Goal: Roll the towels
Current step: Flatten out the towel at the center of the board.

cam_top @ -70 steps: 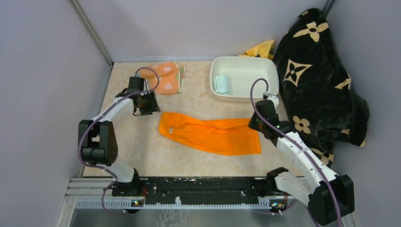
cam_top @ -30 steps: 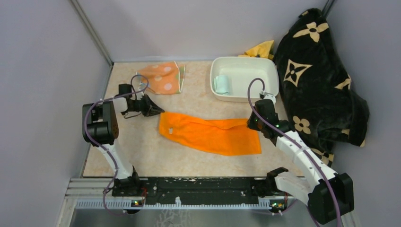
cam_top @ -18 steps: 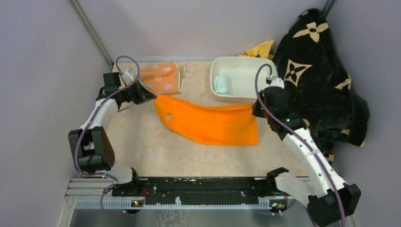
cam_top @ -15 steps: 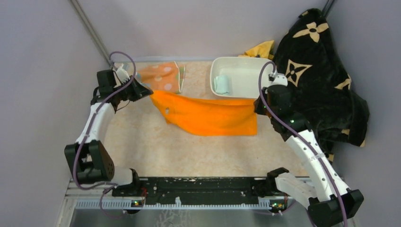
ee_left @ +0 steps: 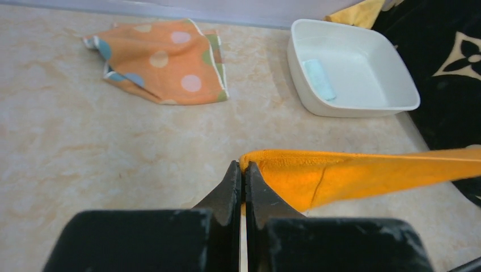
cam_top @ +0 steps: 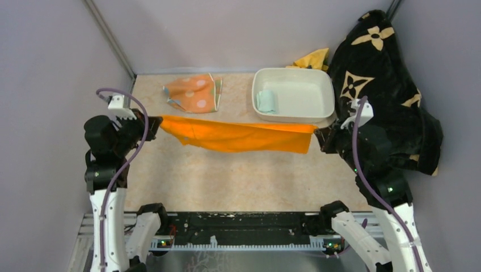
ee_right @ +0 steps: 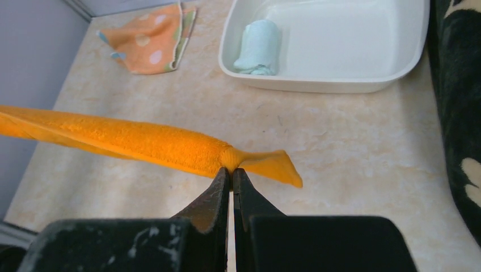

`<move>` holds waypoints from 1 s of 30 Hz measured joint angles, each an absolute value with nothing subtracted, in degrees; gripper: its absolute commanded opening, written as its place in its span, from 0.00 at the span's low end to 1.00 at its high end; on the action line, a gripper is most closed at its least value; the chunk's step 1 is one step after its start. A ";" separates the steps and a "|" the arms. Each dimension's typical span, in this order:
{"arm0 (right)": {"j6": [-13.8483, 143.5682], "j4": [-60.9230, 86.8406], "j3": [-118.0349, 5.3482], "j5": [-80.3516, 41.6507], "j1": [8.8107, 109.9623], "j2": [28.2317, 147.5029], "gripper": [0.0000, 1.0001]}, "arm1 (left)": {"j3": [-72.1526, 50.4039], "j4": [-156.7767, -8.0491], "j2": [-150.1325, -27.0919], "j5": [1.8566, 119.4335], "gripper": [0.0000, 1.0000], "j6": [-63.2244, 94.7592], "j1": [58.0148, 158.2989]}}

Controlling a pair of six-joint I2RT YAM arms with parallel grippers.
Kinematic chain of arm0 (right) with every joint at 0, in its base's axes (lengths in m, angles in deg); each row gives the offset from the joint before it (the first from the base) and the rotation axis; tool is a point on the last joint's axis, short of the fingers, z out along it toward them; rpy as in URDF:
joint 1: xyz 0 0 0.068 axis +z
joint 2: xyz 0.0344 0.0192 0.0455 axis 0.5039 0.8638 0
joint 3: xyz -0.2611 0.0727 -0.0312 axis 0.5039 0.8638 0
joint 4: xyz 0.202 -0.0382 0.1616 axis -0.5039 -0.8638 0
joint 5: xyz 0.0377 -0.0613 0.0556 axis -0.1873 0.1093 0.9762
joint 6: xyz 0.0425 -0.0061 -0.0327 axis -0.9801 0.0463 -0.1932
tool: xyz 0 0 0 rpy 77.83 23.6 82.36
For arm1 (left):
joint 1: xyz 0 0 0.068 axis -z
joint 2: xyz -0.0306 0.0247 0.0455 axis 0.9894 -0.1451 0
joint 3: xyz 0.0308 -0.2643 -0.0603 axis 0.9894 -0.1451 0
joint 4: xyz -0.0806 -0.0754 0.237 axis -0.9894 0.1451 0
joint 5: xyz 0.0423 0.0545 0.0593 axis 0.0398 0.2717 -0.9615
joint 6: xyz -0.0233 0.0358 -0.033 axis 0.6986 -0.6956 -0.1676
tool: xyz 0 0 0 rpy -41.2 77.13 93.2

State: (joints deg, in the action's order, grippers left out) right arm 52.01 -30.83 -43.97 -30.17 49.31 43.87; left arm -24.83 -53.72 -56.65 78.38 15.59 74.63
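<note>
The orange towel [cam_top: 238, 137] hangs stretched in the air between my two grippers, above the table. My left gripper [cam_top: 154, 121] is shut on its left corner [ee_left: 266, 161]. My right gripper [cam_top: 317, 135] is shut on its right end [ee_right: 227, 157], with a small flap sticking out past the jaws. The striped towel with polka dots [cam_top: 194, 94] lies crumpled at the back left; it also shows in the left wrist view [ee_left: 164, 68]. The mint green towel [cam_top: 265, 101] lies rolled inside the white tub [cam_top: 317, 113], seen too in the right wrist view [ee_right: 258, 46].
A big black blanket with tan flowers [cam_top: 385, 96] is heaped along the right wall, close behind my right arm. A yellow cloth [cam_top: 313, 58] peeks out behind the tub. Grey walls close in the left, back and right.
Both grippers lifted the orange towel off the table and pulled apart toward the near edge, so it now hangs taut in the air. Both arms rose high.
</note>
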 measured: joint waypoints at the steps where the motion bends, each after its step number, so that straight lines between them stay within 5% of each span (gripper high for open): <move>1: 51.84 -31.85 -44.80 -29.28 49.31 43.17 0.00 | -24.63 -51.97 -55.18 77.18 0.01 15.04 74.65; 12: 44.04 -39.57 -44.45 -26.67 49.29 50.90 0.00 | -29.11 -49.09 -60.65 72.48 0.04 13.07 76.71; 24: 44.30 -14.76 -31.08 -32.31 43.43 76.85 0.00 | -24.50 -59.51 -104.01 74.08 0.00 16.09 79.35; 30: 46.20 -7.02 -32.32 -31.57 39.54 84.00 0.00 | -22.40 -67.07 -112.19 76.66 0.00 18.08 79.61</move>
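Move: Both hands already hold the far corners of the orange towel, stretched between them. The open middle of the board lies about 10 cm ahead, 18 cm right and 30 cm below the left hand; from the right hand it is 10 cm ahead, 15 cm left, 28 cm down. The spotted towel lies some 30 cm ahead of the left hand and 2 cm right. The white bin is 28 cm straight ahead of the right hand, with the rolled blue towel 26 cm ahead, 8 cm left. Back first, only 2 to 3 cm, then both arms swing down and forward together in one quick sweep, casting the orange towel onto the middle of the board. The left drops about 26 cm, the right about 20, each ending some 13 cm farther out. The left wrist tips nose-down about 40 degrees, the right 30; both keep their pinch on the far corners. ##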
